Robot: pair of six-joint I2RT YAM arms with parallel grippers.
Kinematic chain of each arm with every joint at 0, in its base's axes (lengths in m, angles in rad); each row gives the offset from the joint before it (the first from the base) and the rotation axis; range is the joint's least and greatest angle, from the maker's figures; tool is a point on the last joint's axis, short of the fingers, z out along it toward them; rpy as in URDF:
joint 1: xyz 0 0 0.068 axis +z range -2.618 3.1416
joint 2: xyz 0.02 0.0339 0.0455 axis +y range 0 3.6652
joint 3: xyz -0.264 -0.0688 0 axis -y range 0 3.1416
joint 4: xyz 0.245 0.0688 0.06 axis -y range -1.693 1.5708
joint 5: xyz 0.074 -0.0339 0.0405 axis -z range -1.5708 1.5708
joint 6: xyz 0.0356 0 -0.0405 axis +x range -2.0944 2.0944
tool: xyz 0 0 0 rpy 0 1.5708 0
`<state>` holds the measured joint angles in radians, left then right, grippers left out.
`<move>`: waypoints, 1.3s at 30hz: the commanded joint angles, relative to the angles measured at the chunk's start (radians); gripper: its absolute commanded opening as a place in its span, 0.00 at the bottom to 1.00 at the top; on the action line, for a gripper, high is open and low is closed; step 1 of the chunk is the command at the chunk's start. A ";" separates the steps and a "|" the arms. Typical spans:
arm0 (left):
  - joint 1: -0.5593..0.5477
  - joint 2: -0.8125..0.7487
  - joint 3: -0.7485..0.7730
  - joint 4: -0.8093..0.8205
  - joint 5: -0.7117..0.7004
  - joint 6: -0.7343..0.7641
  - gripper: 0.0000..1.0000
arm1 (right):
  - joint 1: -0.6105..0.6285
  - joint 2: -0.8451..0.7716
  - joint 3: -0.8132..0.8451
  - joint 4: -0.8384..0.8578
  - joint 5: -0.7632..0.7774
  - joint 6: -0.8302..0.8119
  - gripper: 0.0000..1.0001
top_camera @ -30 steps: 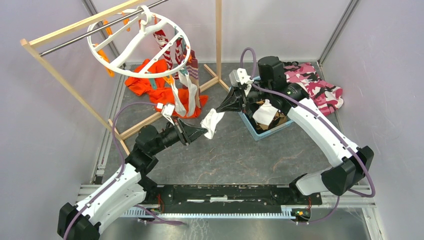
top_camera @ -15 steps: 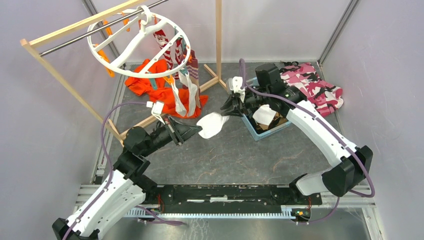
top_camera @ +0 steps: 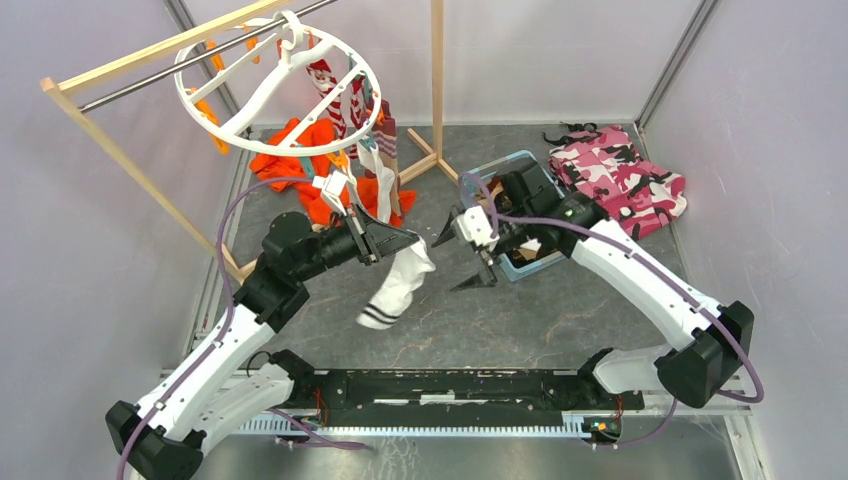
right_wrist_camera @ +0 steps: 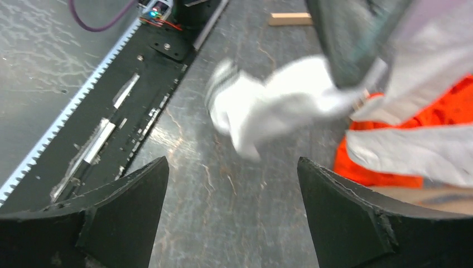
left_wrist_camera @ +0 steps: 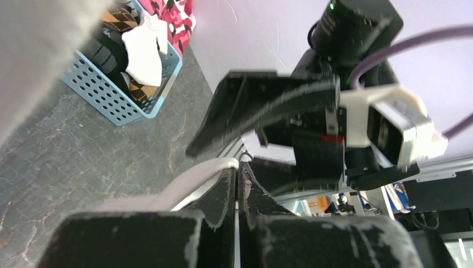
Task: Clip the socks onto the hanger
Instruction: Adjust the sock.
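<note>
A white sock with black stripes (top_camera: 395,285) hangs from my left gripper (top_camera: 412,243), which is shut on its upper edge. In the left wrist view the fingers of that gripper (left_wrist_camera: 238,167) are pressed together, with a fold of the sock (left_wrist_camera: 195,176) beside them. My right gripper (top_camera: 447,264) stands open just right of the sock, holding nothing. Its wrist view shows the sock (right_wrist_camera: 268,106) ahead of the gripper (right_wrist_camera: 232,163), blurred. The white round hanger (top_camera: 250,110) hangs at the back left, with a red-and-white striped sock (top_camera: 335,95) and other socks clipped to it.
A blue basket (top_camera: 497,165) with more socks sits under the right arm. Pink camouflage cloth (top_camera: 620,175) lies at the back right. An orange garment (top_camera: 300,165) lies below the hanger. The wooden rack (top_camera: 150,185) stands along the left.
The right gripper has opened, let go of the sock and pulled back towards the near side. The left gripper closed on the sock, which now hangs down from it alone.
</note>
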<state>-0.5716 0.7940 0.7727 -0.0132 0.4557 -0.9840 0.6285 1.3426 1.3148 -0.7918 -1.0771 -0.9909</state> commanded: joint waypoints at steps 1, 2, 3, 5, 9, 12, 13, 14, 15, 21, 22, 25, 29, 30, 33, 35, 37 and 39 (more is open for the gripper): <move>-0.004 0.022 0.055 0.069 0.014 -0.095 0.02 | 0.075 -0.040 -0.080 0.294 0.067 0.322 0.92; -0.004 0.027 0.051 0.088 0.014 -0.105 0.02 | 0.082 -0.044 -0.108 0.378 0.107 0.425 0.92; -0.005 0.029 0.048 0.103 0.015 -0.116 0.02 | 0.085 -0.046 -0.128 0.467 0.143 0.526 0.91; -0.005 0.032 0.035 0.146 0.012 -0.129 0.02 | 0.086 -0.042 -0.160 0.578 0.198 0.684 0.89; -0.005 0.033 0.025 0.189 -0.006 -0.139 0.02 | 0.102 -0.036 -0.196 0.675 0.232 0.813 0.66; -0.005 0.029 0.020 0.199 -0.018 -0.132 0.02 | 0.103 -0.035 -0.191 0.647 0.278 0.791 0.41; -0.005 0.026 0.016 0.205 -0.023 -0.132 0.02 | 0.102 -0.034 -0.185 0.638 0.298 0.786 0.32; -0.005 0.024 0.010 0.211 -0.024 -0.132 0.02 | 0.099 -0.033 -0.179 0.635 0.308 0.787 0.25; -0.006 0.019 0.003 0.214 -0.030 -0.132 0.02 | 0.096 -0.031 -0.174 0.638 0.309 0.799 0.16; -0.005 -0.089 -0.079 0.147 -0.157 -0.096 0.39 | 0.022 -0.031 -0.110 0.633 0.194 0.847 0.01; -0.005 -0.126 -0.106 0.129 -0.186 -0.083 0.49 | 0.006 -0.034 -0.097 0.624 0.168 0.844 0.00; -0.005 -0.257 -0.226 0.148 -0.250 -0.035 0.74 | -0.028 -0.048 -0.076 0.603 0.100 0.830 0.00; -0.006 -0.450 -0.461 0.345 -0.257 0.017 0.90 | -0.042 -0.073 -0.058 0.595 0.092 0.828 0.00; -0.005 -0.504 -0.545 0.405 -0.255 0.025 0.93 | -0.047 -0.075 -0.047 0.594 0.092 0.829 0.00; -0.005 -0.572 -0.672 0.542 -0.275 0.078 0.99 | -0.059 -0.070 0.001 0.592 0.092 0.834 0.00; -0.006 -0.583 -0.719 0.593 -0.288 0.141 1.00 | -0.065 -0.060 0.038 0.599 0.085 0.847 0.00; -0.005 -0.573 -0.758 0.662 -0.300 0.183 1.00 | -0.071 -0.048 0.075 0.630 0.076 0.888 0.00; -0.005 -0.543 -0.795 0.782 -0.320 0.165 1.00 | -0.072 -0.038 0.100 0.693 0.067 0.964 0.00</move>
<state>-0.5739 0.2287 0.0162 0.4721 0.1886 -0.9127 0.5644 1.3025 1.3266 -0.2142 -0.9722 -0.1429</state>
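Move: The white sock hangs from the left hand's shut fingers, its middle about 8 cm below them, 3 cm left and 2 cm back. From the right hand that middle lies some 9 cm left, 1 cm ahead and 7 cm below. Of the left hand, the clipped white socks hang about 10 cm ahead and 9 cm left, the hanger 20 cm ahead, 23 cm left and 12 cm higher. The basket is 25 cm ahead, 14 cm right and 22 cm below the right hand. The sock changes hands: the open right gripper edges back a touch, then goes left and forward about 5 cm, turning some 20 degrees clockwise, and pinches it while the left hand still grips. The left fingers then open wide and drop away down and left towards the cuff, about 15 cm, as the right hand lifts the sock, also easing forward and right. ##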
